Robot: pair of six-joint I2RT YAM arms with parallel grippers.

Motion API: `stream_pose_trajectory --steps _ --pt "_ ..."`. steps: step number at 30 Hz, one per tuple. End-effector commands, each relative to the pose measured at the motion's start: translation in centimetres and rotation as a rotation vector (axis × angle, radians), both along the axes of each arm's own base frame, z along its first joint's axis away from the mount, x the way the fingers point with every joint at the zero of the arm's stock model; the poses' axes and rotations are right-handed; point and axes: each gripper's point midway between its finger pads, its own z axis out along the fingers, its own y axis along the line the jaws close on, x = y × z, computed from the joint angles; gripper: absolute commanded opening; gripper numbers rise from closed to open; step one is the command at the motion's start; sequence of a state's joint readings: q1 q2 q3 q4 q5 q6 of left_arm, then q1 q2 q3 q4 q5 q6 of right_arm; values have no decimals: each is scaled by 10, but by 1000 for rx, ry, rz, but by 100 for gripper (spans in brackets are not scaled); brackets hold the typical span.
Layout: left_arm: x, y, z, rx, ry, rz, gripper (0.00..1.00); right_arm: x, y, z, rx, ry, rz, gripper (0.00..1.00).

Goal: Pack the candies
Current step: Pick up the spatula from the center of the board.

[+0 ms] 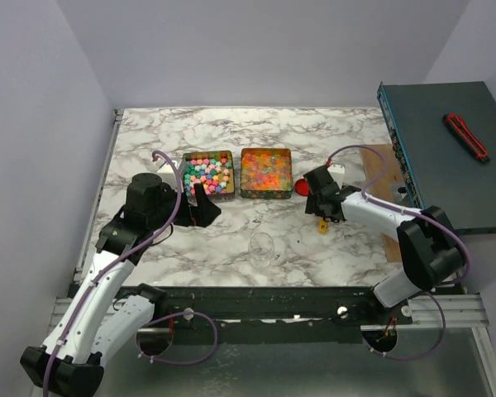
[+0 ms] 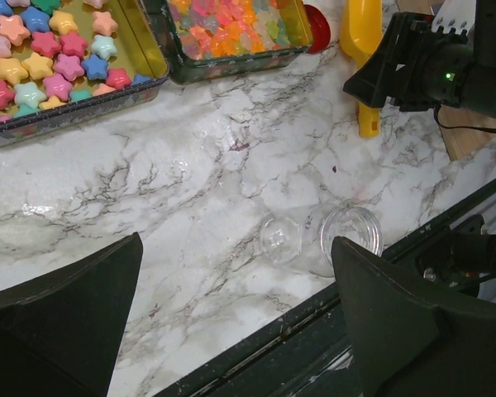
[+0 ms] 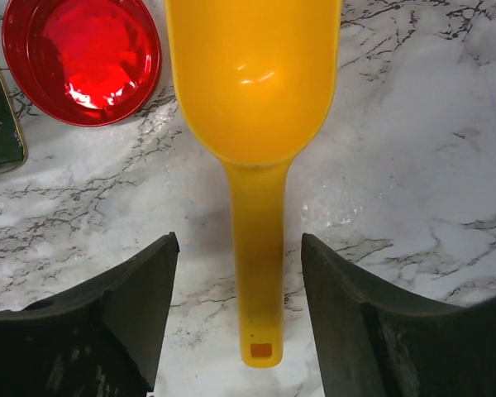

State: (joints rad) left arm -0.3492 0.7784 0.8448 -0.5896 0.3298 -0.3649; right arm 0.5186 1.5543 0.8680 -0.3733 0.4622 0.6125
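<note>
The candies fill two open tins: pastel stars in the left one, glossy orange, red and yellow jellies in the right one. A yellow scoop lies on the marble right of the tins. My right gripper is open, its fingers on either side of the scoop's handle with a gap on both sides. My left gripper hangs wide open and empty in front of the star tin.
A clear jar stands on the marble near the front edge. A round red cap sits by the jelly tin's corner. A dark box with a red tool stands at the right.
</note>
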Motion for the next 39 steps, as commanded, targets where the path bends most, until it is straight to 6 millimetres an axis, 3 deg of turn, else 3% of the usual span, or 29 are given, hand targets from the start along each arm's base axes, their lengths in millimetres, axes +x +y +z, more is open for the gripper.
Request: stream_pose_trajectory --steps 1,20,24,28,32,39 --pt "3 5 3 20 -47 20 99 3 -5 -8 -8 -1 -1 63" --pt "2 7 5 20 -60 23 99 1 -10 -15 -6 33 -2 32" --pt "1 7 4 21 -61 22 99 0 -9 -17 -1 44 5 20" --pt "1 7 5 19 -62 21 99 -1 -7 -16 2 55 13 0" --pt "0 6 5 18 -62 19 99 0 -4 -1 23 34 28 0" --pt "-1 6 7 13 -68 15 99 3 4 43 69 -27 82 1"
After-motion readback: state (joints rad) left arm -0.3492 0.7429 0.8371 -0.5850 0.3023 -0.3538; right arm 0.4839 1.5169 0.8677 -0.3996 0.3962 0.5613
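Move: The yellow spatula lies with its handle already between the right hand's open fingers; its middle, where the handle meets the bowl, is about 4 cm ahead, 1 cm to the right and 2 cm below. From that hand the red dish stands roughly 8 cm ahead and 6 cm left, the orange-candy tin some 12 cm ahead and 17 cm left. From the idle left hand the spatula is about 12 cm ahead, 32 cm right and 19 cm below. The right hand eases just under 1 cm to its right and sinks about half a centimetre to centre over the spatula's handle, while its fingers close from about two-thirds open until they pinch the handle from both sides, gripping it roughly midway between bowl and end. It holds there briefly with the grip effort clearly raised, then starts up about 1 cm and slightly back with the handle held, the wrist keeping its slant. ##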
